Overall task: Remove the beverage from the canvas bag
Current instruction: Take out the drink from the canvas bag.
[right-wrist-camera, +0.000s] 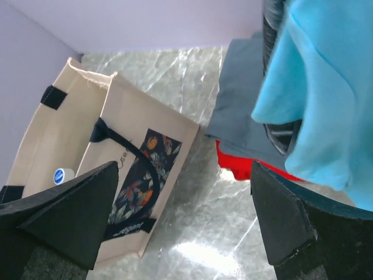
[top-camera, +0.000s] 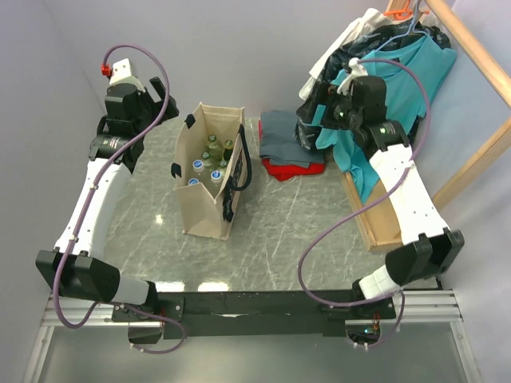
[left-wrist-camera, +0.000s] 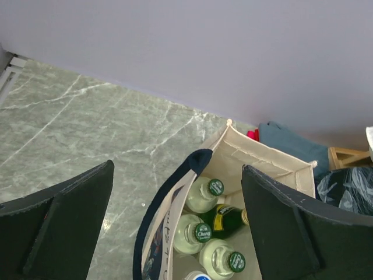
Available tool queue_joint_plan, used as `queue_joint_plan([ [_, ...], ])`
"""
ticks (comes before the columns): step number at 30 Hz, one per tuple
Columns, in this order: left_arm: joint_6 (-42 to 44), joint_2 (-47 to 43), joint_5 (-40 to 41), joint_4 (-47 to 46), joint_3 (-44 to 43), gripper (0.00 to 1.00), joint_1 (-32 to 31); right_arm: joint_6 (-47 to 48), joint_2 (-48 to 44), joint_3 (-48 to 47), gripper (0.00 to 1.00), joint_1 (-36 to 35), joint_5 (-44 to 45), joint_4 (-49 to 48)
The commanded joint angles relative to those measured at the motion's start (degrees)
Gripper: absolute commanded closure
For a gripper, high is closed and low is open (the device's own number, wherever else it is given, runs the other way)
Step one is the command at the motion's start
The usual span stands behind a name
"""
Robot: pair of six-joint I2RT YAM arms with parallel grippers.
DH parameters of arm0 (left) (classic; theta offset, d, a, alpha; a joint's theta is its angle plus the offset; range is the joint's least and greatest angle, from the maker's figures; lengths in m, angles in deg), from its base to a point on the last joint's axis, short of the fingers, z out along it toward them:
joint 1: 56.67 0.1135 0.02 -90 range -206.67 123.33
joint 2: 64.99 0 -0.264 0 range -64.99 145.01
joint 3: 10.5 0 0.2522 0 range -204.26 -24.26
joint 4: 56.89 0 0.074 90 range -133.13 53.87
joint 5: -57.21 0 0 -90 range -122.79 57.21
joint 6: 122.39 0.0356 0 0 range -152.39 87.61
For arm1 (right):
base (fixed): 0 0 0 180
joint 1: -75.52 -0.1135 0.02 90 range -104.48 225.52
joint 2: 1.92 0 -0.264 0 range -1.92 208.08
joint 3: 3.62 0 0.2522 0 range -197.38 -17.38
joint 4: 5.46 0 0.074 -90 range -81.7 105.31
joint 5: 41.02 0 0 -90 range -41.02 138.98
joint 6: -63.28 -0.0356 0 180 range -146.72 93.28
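Observation:
The canvas bag [top-camera: 206, 214] stands upright on the marble table, left of centre, its mouth open. Several beverage bottles [top-camera: 211, 159] stand inside it: clear ones with green caps [left-wrist-camera: 202, 233], a dark green one [left-wrist-camera: 228, 218] and some with blue caps [right-wrist-camera: 59, 175]. My left gripper [top-camera: 160, 112] hovers to the left of the bag's far end and above it. It is open, and its fingers [left-wrist-camera: 64, 224] frame the bag's mouth from above without touching anything. My right gripper [top-camera: 310, 110] hangs open over the table to the right of the bag [right-wrist-camera: 143, 169], with nothing in it.
Folded grey cloth [top-camera: 279, 136] and red cloth [top-camera: 291, 168] lie on the table right of the bag. Clothes with a teal shirt [top-camera: 403, 76] hang at the back right, from a wooden frame [top-camera: 375, 227]. Purple walls close the back and left.

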Motion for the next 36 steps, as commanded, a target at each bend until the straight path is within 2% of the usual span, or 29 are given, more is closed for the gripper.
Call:
queue_joint_plan([
  [1,-0.3,-0.2,3.2,-2.4,-1.3,0.04,0.0,-3.7,-8.7,7.6,0.00,1.2,-1.5,-16.6],
  [4,-1.8,1.0,3.5,-0.2,-2.9,0.04,1.0,-1.8,-6.5,1.2,0.00,1.3,-4.1,-13.3],
  [8,-5.1,3.3,3.2,3.6,-4.8,0.04,4.2,2.0,2.5,-10.9,0.00,1.2,-9.8,-6.3],
  [13,-6.3,8.2,-6.6,7.7,-7.9,0.04,8.2,5.8,14.2,-31.1,0.00,-1.1,-11.5,4.4],
  [15,-6.4,10.0,-7.9,8.6,-8.7,0.04,9.7,7.0,17.9,-40.6,0.00,-2.4,-12.5,8.5],
  [17,-5.2,10.5,-9.8,8.2,-8.7,0.04,9.7,7.4,21.9,-45.7,0.00,-3.8,-13.8,9.3],
  [22,-4.5,8.6,-9.5,5.6,-5.1,0.04,9.7,7.6,23.3,-43.1,0.00,-6.3,-13.9,6.7],
  [27,-5.3,6.9,-16.6,0.1,-2.0,0.04,9.7,10.1,25.9,-45.3,0.00,-11.2,-13.9,8.2],
  [36,-7.8,7.6,-18.6,-0.6,1.6,0.04,9.7,13.2,28.5,-44.7,0.00,-19.1,-13.9,9.7],
])
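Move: The drink bottles in the canvas bag lie about 28 cm to the right hand's left, roughly 2 cm back and 26 cm below. Seen from that hand, the folded clothes are some 10 cm ahead, 5 cm left and 33 cm down; the turquoise shirt hangs around 15 cm right and 4 cm ahead, slightly lower. From the left hand the bottles lie about 9 cm right, 4 cm back and 27 cm below. Open right hand arcs up, then left some 18 cm towards the bag; left hand sinks 8 cm. ##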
